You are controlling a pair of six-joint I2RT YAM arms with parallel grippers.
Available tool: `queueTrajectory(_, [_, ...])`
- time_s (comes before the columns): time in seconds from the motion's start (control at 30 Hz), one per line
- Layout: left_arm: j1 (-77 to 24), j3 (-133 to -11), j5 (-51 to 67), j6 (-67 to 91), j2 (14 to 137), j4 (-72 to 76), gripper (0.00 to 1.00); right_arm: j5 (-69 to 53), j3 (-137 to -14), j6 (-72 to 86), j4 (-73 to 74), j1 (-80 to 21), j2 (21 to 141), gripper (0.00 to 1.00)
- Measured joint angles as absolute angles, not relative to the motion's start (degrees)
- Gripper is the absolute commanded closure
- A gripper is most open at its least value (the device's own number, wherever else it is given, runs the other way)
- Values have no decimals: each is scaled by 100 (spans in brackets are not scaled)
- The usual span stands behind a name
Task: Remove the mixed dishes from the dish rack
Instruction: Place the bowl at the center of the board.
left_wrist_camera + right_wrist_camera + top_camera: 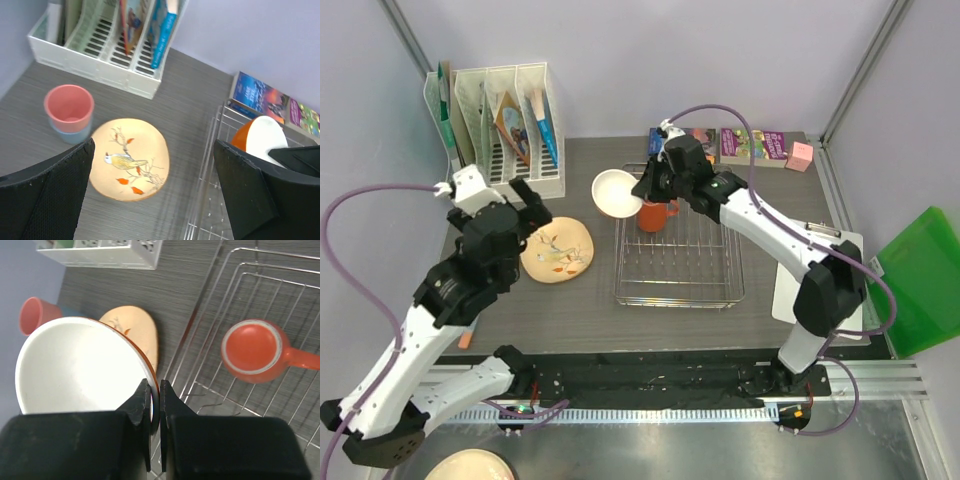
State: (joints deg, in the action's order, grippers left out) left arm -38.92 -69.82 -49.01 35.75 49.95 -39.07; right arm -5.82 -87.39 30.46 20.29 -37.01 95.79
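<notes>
My right gripper [155, 390] is shut on the rim of the orange bowl with white inside [75, 370], holding it tilted over the left edge of the dish rack [680, 262]. In the top view the bowl [616, 192] hangs at the rack's far left corner. An orange handled mug [253, 351] stands upside down inside the rack [240, 270]. The cream floral plate [129, 158] lies on the table left of the rack. A pink cup [69, 105] sits nested in a light blue cup [70, 134] beside the plate. My left gripper [154, 150] hovers open above the plate, holding nothing.
A white slotted file organiser [505, 120] with booklets stands at the back left. Books [750, 145] and a pink block [800, 155] line the back edge. A white board [820, 270] lies right of the rack, with a green panel [920, 280] beyond the table.
</notes>
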Motion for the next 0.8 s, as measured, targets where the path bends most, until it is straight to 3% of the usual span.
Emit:
queueTrajectory(0.27, [-3892, -6984, -5793, 3389, 4547, -4281, 0, -377, -8903, 3002, 2150, -3708, 10252, 99])
queueTrajectory(0.8, [-3892, -6267, -5231, 3457, 4233, -4045, 0, -572, -11214, 2353, 2432, -4480, 12149, 99])
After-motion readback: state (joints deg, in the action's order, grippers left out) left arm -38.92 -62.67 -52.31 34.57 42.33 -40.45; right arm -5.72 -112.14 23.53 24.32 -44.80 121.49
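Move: The right hand, already holding the white-and-orange bowl by its rim, has the round, bird-patterned board about 22 cm to its left, some 5 cm farther out and roughly 23 cm below. The red mug in the rack is about 7 cm ahead and 4 cm to the right, some 17 cm down; the stacked cups stand about 16 cm left of the board and 2 cm farther out. From the empty left hand, the board lies about 15 cm straight ahead and 33 cm below. Keeping its pinch on the bowl's rim, the right hand first sinks about 5 cm with a slight creep forward, then sweeps some 11 cm left, away from the mug and towards the board, turning about 10 degrees counter-clockwise and still easing down near the end. The left hand, empty and wide open, shifts about 5 cm left while drawing back a little, then comes partway back right and settles slightly lower. ##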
